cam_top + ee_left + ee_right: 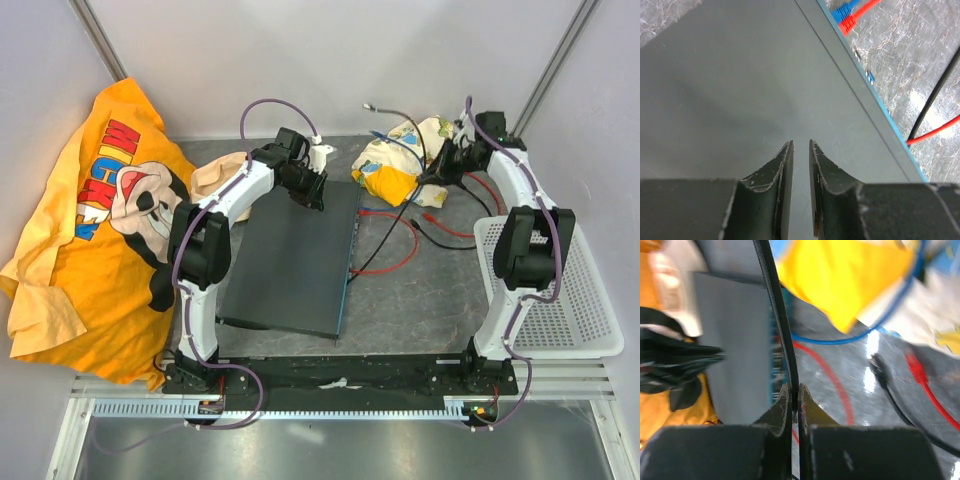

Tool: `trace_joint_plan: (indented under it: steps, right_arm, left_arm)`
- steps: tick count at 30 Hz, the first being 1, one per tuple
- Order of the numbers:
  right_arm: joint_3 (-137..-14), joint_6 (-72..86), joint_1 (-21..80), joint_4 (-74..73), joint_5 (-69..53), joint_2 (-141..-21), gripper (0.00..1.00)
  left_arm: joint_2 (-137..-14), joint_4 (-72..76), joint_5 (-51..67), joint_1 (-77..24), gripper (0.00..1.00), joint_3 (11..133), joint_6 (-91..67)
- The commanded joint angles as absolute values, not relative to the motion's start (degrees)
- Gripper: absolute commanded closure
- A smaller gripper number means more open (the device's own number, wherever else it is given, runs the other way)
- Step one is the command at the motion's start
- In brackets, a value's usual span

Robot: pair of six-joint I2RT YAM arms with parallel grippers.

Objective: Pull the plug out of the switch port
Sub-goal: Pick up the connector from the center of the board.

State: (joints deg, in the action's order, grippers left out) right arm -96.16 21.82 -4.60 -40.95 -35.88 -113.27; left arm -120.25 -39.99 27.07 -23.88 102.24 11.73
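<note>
The switch [290, 250] is a flat dark grey box lying mid-table, with its teal port edge [346, 270] facing right. A black cable [385, 248] runs from that edge up to my right gripper [432, 178]. In the right wrist view the right gripper [794, 387] is shut on this black cable [774, 295], beside the switch [735, 340]. The cable's plug end at the port is too small to make out. My left gripper [801, 142] rests over the switch top [740, 75], jaws a narrow gap apart and empty. Red and blue plugs [846, 17] sit in the teal edge [880, 107].
A white mesh basket [560, 310] stands at the right. A yellow Mickey shirt [90, 220] lies at the left and a yellow-white cloth [400, 165] at the back. Loose red [914, 365] and black [879, 365] cable ends lie right of the switch.
</note>
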Motion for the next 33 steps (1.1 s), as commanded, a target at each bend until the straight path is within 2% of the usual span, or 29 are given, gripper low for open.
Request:
trace_joint_plan:
  steps: [1, 4, 13, 18, 21, 23, 28, 33]
  right_arm:
    - [-115.60, 20.58, -8.79, -34.35, -38.32, -105.82, 1.00]
    - [-121.62, 19.86, -11.07, -35.59, -37.80, -104.77, 1.00]
    - [-125.67, 20.12, -16.07, -34.19, -35.52, -103.45, 1.00]
    - [-137.69, 20.65, -20.74, -31.13, -32.44, -108.01, 1.00]
    - [-139.31, 18.82, -22.06, -27.27, -29.02, -108.90, 1.00]
    - [-137.47, 16.71, -22.15, -25.93, -27.25, -108.63, 1.00]
    - [-123.77, 16.00, -21.19, -27.06, -26.10, -109.51, 1.00]
    - [-112.70, 13.27, -19.25, -30.93, -22.50, -114.51, 1.00]
  left_arm:
    - [-116.46, -39.90, 27.42, -23.91, 0.74, 102.39, 13.27]
    - [-116.89, -39.90, 27.95, -23.91, 0.74, 102.48, 13.10]
    - [-118.74, -39.90, 29.53, -24.61, 0.74, 104.59, 12.22]
    - [-118.39, -39.99, 29.44, -24.87, 0.74, 103.71, 12.39]
    - [-118.39, -39.99, 29.53, -24.87, 0.74, 103.45, 12.39]
    - [-118.47, -39.99, 29.71, -24.96, 0.74, 103.62, 12.57]
    - [-118.92, -39.99, 29.62, -25.14, 0.74, 104.24, 12.57]
    - [-118.92, -39.99, 29.44, -25.66, 0.74, 103.89, 12.92]
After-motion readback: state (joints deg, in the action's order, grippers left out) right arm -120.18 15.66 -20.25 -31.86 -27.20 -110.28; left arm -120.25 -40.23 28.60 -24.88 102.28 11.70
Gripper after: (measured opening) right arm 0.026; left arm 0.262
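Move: The right gripper already holds the black cable. From it, the spot where that cable runs out from under the switch's right edge lies about 18 cm back, 17 cm left and 13 cm below. The switch's middle is some 14 cm back and 31 cm left; the loose black plug is about 5 cm back and 2 cm left, the patterned cloth 9 cm ahead and 6 cm left. From the left gripper, the cable's exit is roughly 15 cm back, 8 cm right and 6 cm lower. Keep the right fingers shut on the black cable and haul it fast, first steeply up by nearly 30 cm, swinging about 18 cm right and somewhat forward, away from the switch, then sink about 8 cm at the end. Let the fingertips swing up and forward some 40 degrees while the hand turns clockwise. Leave the left gripper nearly in place over the switch. ##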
